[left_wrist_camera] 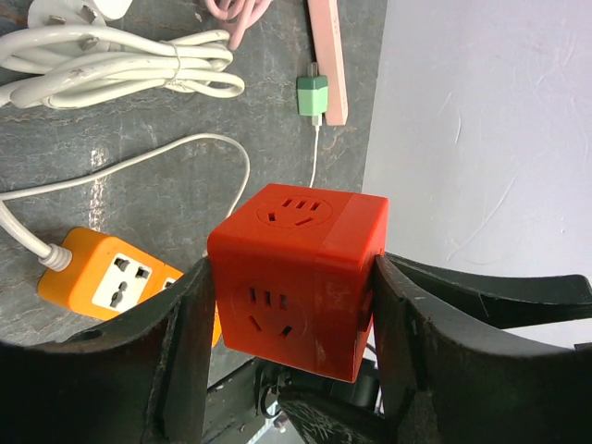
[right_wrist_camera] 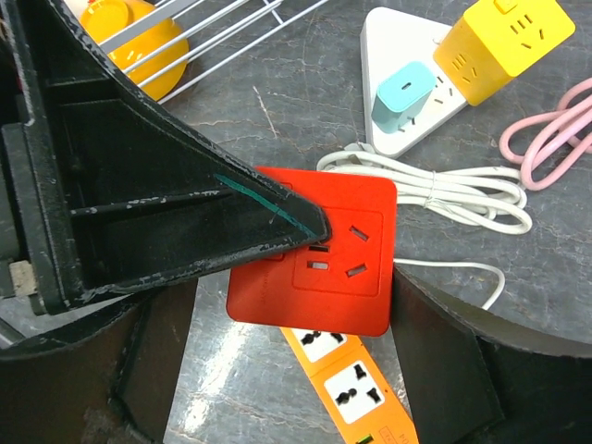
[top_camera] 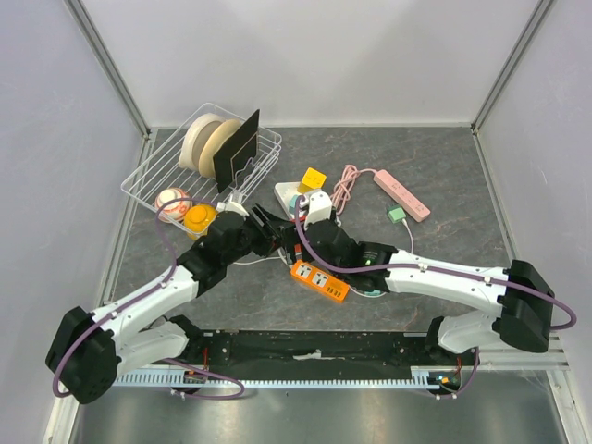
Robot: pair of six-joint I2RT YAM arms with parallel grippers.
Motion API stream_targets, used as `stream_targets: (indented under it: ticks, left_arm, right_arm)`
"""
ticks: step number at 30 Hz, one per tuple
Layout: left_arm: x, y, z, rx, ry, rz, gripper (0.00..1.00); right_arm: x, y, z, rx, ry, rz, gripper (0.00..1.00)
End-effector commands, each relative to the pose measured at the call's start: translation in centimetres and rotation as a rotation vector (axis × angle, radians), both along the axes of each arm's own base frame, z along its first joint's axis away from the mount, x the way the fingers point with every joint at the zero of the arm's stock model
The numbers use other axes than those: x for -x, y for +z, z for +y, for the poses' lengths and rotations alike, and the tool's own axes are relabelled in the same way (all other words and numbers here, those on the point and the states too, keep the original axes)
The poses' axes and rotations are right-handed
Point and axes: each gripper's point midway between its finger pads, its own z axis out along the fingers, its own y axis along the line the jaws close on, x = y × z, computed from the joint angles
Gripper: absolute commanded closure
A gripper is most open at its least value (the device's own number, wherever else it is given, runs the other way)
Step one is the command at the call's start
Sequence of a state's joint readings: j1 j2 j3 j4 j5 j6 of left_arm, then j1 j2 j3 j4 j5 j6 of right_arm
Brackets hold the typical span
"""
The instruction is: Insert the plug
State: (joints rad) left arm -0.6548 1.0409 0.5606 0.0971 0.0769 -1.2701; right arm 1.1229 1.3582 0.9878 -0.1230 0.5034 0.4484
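Observation:
My left gripper [left_wrist_camera: 296, 356] is shut on a red cube socket [left_wrist_camera: 296, 268], one finger on each side face, and holds it above the table. In the right wrist view the same red cube [right_wrist_camera: 319, 268] sits between my right gripper's [right_wrist_camera: 287, 361] wide open jaws, with a left finger lying across its top face. Under the cube lies an orange power strip [right_wrist_camera: 356, 393] [top_camera: 320, 280]. Its white cable is bundled [left_wrist_camera: 111, 60], and a white plug [left_wrist_camera: 65, 11] shows at the left wrist view's top edge. From above, both grippers [top_camera: 277, 231] meet at mid-table and hide the cube.
A wire rack [top_camera: 162, 171] with discs stands at the back left, with a ball [top_camera: 172, 202] and a yellow toy [top_camera: 197, 218] beside it. Behind the grippers sit a white triangular strip [right_wrist_camera: 388, 55] and a yellow cube [top_camera: 313, 178]. A pink strip [top_camera: 402, 194] and a green charger [top_camera: 397, 214] lie right.

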Motion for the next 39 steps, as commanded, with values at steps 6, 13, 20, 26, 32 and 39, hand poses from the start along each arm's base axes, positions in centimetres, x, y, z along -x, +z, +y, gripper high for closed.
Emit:
stream_targets:
  ticks: [6,13,20,26,32,39]
  left_arm:
    - [0.4,3.1,-0.5,0.086,-0.007,-0.050,0.98]
    - [0.9,1.8,-0.5,0.047,-0.038,-0.032,0.98]
    - [0.9,0.4,1.3,-0.139,-0.033,-0.047,0.34]
    - [1.7,-1.2,3.2,-0.229,-0.024,-0.025,0.16]
    - [2.6,-2.7,4.8,-0.258,-0.004,0.001,0.10]
    - [3.1,-3.6,5.7,-0.286,0.005,0.024,0.11]
  right_arm:
    - [-1.6,0.0,0.0,0.005,-0.052,-0.080,0.23]
    - [-2.2,-0.3,0.1,0.013,-0.058,-0.115,0.64]
    - [-1.2,-1.9,-0.9,0.068,0.042,-0.128,1.00]
    - [-0.4,-3.7,-3.3,0.126,0.216,-0.125,1.00]
    - [0.6,-3.7,-4.7,0.122,0.384,-0.109,1.00]
    - [2.9,-5.7,-2.3,0.117,0.640,-0.035,1.00]
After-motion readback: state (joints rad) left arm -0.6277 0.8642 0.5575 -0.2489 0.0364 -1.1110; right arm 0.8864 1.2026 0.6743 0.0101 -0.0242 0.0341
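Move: The red cube plug is still in the left hand's fingers, its middle about 1 cm ahead, 1 cm right and 1 cm below that hand point. From the right hand, open around it, it sits some 2 cm ahead, 1 cm left and 2 cm below. The orange strip lies roughly 5 cm back, 6 cm right and 16 cm below the right hand; the white cable coil lies some 7 cm ahead, level sideways, equally far down. The red cube changes hands: the right hand eases about 1 cm forward and down, closes and pinches it, while the left keeps its hold. The left fingers then open and back off some 5 cm left and back, sinking a little and rolling. The right carries the cube down and right, some 8 cm overall with a slight swing back left at the end, turning about 25 degrees counter-clockwise towards the orange strip. ##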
